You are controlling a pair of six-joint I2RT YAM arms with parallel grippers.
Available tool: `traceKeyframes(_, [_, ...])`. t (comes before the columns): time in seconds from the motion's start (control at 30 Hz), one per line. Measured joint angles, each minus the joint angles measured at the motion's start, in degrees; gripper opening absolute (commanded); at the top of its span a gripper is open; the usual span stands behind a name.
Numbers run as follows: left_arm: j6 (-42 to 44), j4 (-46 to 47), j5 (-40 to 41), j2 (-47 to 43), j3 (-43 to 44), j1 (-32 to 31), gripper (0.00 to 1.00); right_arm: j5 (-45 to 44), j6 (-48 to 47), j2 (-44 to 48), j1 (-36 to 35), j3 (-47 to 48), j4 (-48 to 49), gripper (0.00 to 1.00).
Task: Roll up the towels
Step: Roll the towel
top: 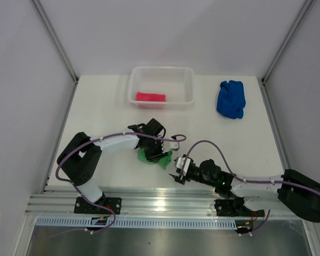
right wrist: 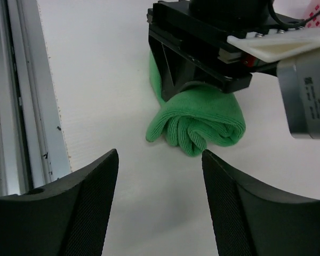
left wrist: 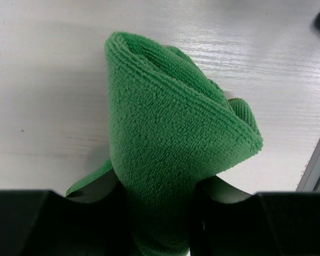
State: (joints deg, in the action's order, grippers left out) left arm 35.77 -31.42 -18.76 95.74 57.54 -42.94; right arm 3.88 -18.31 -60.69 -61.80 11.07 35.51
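Note:
A bunched green towel (top: 151,156) lies on the table near the front middle, and my left gripper (top: 156,151) is shut on it. In the left wrist view the green towel (left wrist: 170,149) fills the space between the dark fingers (left wrist: 224,218). The right wrist view shows the towel's crumpled folds (right wrist: 200,125) under the left gripper's black body (right wrist: 202,48). My right gripper (top: 177,172) stands open just right of the towel, with nothing between its fingertips (right wrist: 96,202). A pink towel (top: 151,97) lies rolled in the basket. A blue towel (top: 231,98) sits bunched at the back right.
The white mesh basket (top: 162,74) stands at the back middle. An aluminium rail (top: 165,202) runs along the table's near edge, also seen as the rail (right wrist: 16,106) at the left of the right wrist view.

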Motion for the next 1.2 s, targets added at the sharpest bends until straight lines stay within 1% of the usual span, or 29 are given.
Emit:
traceKeyframes(0.17, [-0.2, 0.0, -0.2, 0.0, -0.1, 0.1, 0.32, -3.9, -3.3, -12.7, -1.9, 0.0, 11.8, 0.68])
traceKeyframes(0.2, [-0.3, 0.1, -0.3, 0.0, -0.1, 0.1, 0.33, -5.5, -3.5, -15.6, -2.1, 0.0, 15.0, 0.71])
traceKeyframes(0.23, [-0.3, 0.2, -0.3, 0.0, -0.2, 0.2, 0.33, -6.7, -3.8, -17.4, -2.2, 0.0, 16.9, 0.8])
traceKeyframes(0.27, [-0.4, 0.3, -0.4, -0.1, -0.2, 0.2, 0.33, -8.8, -3.9, -19.3, -2.2, 0.0, 19.4, 0.81])
traceKeyframes(0.3, [-0.4, 0.4, -0.5, -0.1, -0.3, 0.2, 0.33, -10.4, -4.2, -20.8, -2.2, 0.0, 22.0, 0.96])
traceKeyframes(0.43, [-0.4, 0.6, -0.5, -0.2, -0.5, 0.3, 0.33, -13.4, -3.6, -23.7, -1.9, 0.0, 29.4, 0.97])
traceKeyframes(0.53, [-0.4, 0.6, -0.5, -0.2, -0.5, 0.3, 0.33, -12.9, -2.2, -23.7, -1.0, 0.0, 32.4, 0.99])
traceKeyframes(0.7, [-0.4, 0.6, -0.5, -0.2, -0.5, 0.3, 0.34, -7.1, -1.0, -22.8, 0.5, 0.0, 32.4, 0.99])
traceKeyframes(0.87, [-0.4, 0.5, -0.7, -0.2, -0.5, 0.3, 0.34, -4.6, -0.6, -22.8, 1.9, 0.1, 32.1, 1.0])
traceKeyframes(1.2, [-0.3, 0.4, -1.4, -0.2, -0.5, 0.5, 0.35, 0.9, -0.1, -30.0, 4.6, 3.4, 32.5, 0.99])
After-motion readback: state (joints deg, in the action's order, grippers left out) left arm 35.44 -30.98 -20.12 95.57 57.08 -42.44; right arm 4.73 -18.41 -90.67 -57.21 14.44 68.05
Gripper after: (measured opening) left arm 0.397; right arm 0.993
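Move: From the right hand, the free end of the green towel lies about 6 cm ahead, 4 cm to the left and 6 cm lower. The left gripper's fingers, closed on the towel, are some 7 cm ahead, 8 cm left and 7 cm lower than the right hand. The white basket is far off, roughly 42 cm ahead and 6 cm left. From the left hand, that free end lies about 5 cm right and 1 cm back, at its own height. Forward and to its left, the right hand closes in on the towel's free end, some 5 cm ahead and 3 cm left in all. It dips about 2.5 cm, rises 3 cm while its fingers spread from two-thirds to fully open, then sinks 2 cm again to bring the tips astride the towel's end; contact can't be made out. The left hand stays put and keeps its pinch on the towel. ##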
